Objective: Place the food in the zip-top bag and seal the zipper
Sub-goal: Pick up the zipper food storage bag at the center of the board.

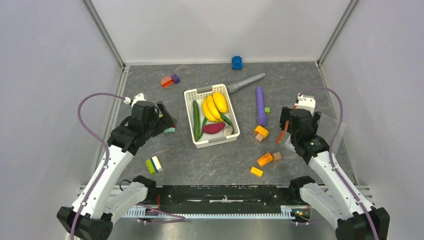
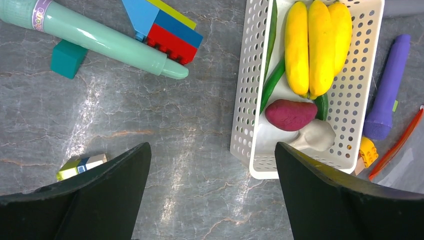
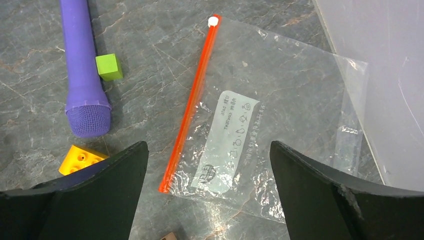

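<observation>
The food lies in a white slotted basket point(image 1: 191, 99) point(image 2: 242, 90) at mid-table: yellow bananas point(image 1: 215, 105) point(image 2: 315, 42), slim green cucumbers point(image 1: 196, 120) point(image 2: 272, 82), a purple-red sweet potato point(image 1: 214, 128) point(image 2: 290, 114) and a whitish piece point(image 2: 315, 136). The clear zip-top bag point(image 3: 280, 125) lies flat at the right, mostly hidden under the right arm in the top view. Its orange-red zipper point(image 3: 192, 100) point(image 1: 283, 134) runs along the left edge with a white slider point(image 3: 213, 21) at the far end. My left gripper point(image 1: 167, 121) point(image 2: 212, 150) hovers open left of the basket. My right gripper point(image 3: 209, 146) hovers open over the bag, holding nothing.
A long purple cylinder point(image 1: 261, 105) point(image 3: 82, 65) and a green cube point(image 3: 109, 67) lie between basket and bag. Orange and yellow blocks point(image 1: 264, 159) sit near the front right. A mint marker point(image 2: 100, 37), teal cube point(image 2: 67, 58) and coloured bricks point(image 2: 162, 30) lie left of the basket.
</observation>
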You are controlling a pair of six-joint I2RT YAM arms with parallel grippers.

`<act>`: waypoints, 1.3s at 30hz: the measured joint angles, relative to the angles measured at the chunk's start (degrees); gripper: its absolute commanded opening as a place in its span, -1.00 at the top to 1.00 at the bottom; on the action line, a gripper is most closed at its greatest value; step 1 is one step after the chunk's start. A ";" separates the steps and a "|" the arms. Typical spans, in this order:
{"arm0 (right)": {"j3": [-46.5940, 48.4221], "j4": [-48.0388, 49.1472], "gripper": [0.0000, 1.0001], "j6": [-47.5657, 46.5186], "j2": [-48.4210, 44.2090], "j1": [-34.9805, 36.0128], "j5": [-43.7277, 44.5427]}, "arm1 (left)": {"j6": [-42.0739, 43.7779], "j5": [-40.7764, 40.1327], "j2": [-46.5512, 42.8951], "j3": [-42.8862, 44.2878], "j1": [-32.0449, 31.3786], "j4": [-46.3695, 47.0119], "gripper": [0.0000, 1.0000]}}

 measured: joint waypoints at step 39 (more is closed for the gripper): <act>7.69 6.78 -0.36 6.27 40.37 -15.30 -13.66 | 0.42 6.49 7.39 -5.86 0.00 15.34 -0.99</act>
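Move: The middle of the bag's orange zipper strip is almost straight under my right hand, about 1 cm to its left and some 15 cm below. The bag's middle is about 8 cm to that hand's right and 3 cm back. At table level too, the green cube is 5 cm ahead and 8 cm left, the purple microphone 6 cm ahead and 10 cm left, the yellow block 3 cm back and 10 cm left. From my left hand the strip is about 41 cm right, 3 cm ahead and 19 cm lower. I drop my right hand about 14 cm onto the far part of the zipper strip, swinging forward some 6 cm, then easing right and slightly back, while the fingers tip about 25 degrees further down and turn a little clockwise. They start to narrow around the strip, still well open. My empty left hand, wide open, drifts about 5 cm forward, right and down towards the basket. ##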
